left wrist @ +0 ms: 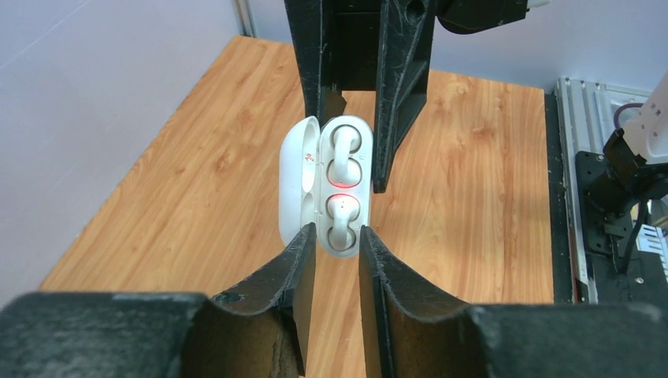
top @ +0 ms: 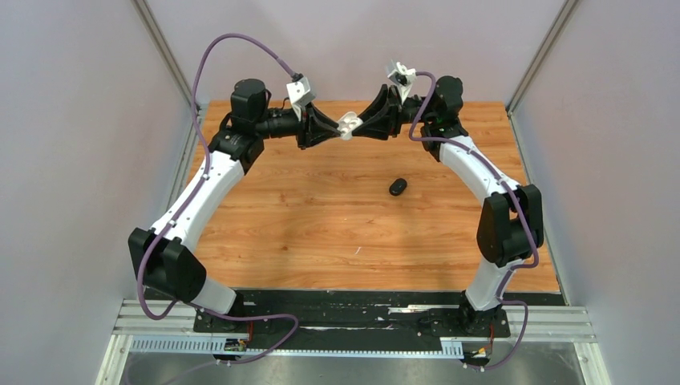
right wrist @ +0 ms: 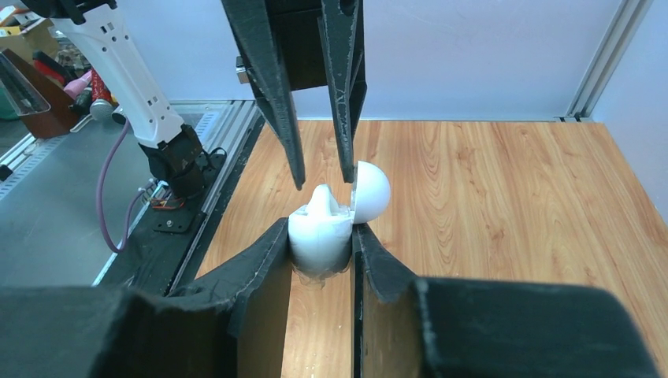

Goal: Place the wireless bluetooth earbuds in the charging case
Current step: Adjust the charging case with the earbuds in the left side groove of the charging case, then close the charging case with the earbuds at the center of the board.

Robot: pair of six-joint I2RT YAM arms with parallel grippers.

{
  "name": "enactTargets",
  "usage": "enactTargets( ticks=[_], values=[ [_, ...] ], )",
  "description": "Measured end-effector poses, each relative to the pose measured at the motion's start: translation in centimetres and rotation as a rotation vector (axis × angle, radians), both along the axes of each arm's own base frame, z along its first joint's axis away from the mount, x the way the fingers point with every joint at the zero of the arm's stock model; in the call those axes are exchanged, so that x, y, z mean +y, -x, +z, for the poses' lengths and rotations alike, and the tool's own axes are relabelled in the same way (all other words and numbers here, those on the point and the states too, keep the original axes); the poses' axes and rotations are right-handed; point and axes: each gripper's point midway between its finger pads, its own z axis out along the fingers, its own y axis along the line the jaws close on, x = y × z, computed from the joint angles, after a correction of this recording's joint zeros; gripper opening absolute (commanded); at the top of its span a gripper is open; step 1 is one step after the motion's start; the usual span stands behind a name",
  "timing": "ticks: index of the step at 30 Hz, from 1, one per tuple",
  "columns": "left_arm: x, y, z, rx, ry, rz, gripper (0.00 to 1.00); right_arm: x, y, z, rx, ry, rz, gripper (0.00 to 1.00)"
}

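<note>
A white charging case (left wrist: 343, 185) is held in the air between both grippers, over the far middle of the table (top: 321, 216). Its lid (left wrist: 298, 185) hangs open toward the back. Two white earbuds (left wrist: 344, 150) sit in its sockets, with a red light glowing between them. My left gripper (left wrist: 339, 230) has its fingertips pressed against the near end of the case. In the right wrist view my right gripper (right wrist: 321, 228) is shut on the case body (right wrist: 319, 240), with the lid (right wrist: 372, 191) beside it. From above, the case (top: 350, 124) shows between the two grippers.
A black oval case (top: 398, 187), closed, lies on the wood right of centre. A tiny white speck (top: 358, 251) lies nearer the front. Grey walls stand on the left, right and back. A black base rail (top: 353, 309) runs along the near edge.
</note>
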Motion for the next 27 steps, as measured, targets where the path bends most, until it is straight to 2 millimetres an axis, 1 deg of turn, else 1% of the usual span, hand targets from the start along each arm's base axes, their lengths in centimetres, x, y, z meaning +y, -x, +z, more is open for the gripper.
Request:
enactTargets(
  ticks=[10,13,16,20,22,25,26,27],
  values=[
    [-0.08,-0.03,-0.22,0.011,0.000,-0.011,0.27,-0.07,0.38,0.18,-0.010,0.001,0.007,0.00],
    [-0.14,-0.06,-0.29,0.014,-0.001,-0.014,0.19,-0.02,0.48,0.16,-0.014,0.002,0.011,0.00],
    [-0.17,-0.04,-0.35,0.016,-0.001,-0.017,0.15,0.06,0.62,0.06,-0.022,0.004,0.019,0.00],
    [-0.23,0.02,-0.51,0.024,-0.003,-0.025,0.04,0.04,0.65,-0.09,-0.041,0.006,0.025,0.00],
    [-0.25,0.05,-0.65,0.030,-0.004,-0.028,0.01,0.04,0.64,-0.16,-0.047,0.007,0.027,0.00],
    [-0.27,0.09,-0.70,0.034,-0.006,-0.033,0.00,0.04,0.64,-0.25,-0.052,0.008,0.029,0.00],
    [-0.26,0.13,-0.76,0.036,-0.008,-0.034,0.03,0.04,0.64,-0.28,-0.052,0.008,0.029,0.00],
    [-0.27,0.16,-0.80,0.037,-0.009,-0.035,0.13,0.04,0.64,-0.29,-0.052,0.009,0.029,0.00]
  ],
)
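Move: The near earbud, the left one of the two in the open case, sits about 2 cm to the right of the left hand, roughly level with it fore and aft and 1 cm below. The case's middle is some 3 cm to that hand's right and 1 cm lower; the other earbud lies about 4 cm to its right, 1 cm lower, no farther out. From the right hand, which already grips the case, that near earbud is about 3 cm left and 1 cm above. Closing from about a third open to fully shut, the left fingers bring their tips together at the near earbud's stem while that hand sinks roughly 1 cm onto it, hardly travelling otherwise. The right hand keeps its grip on the case and draws it back under 1 cm, tilting only a few degrees. ##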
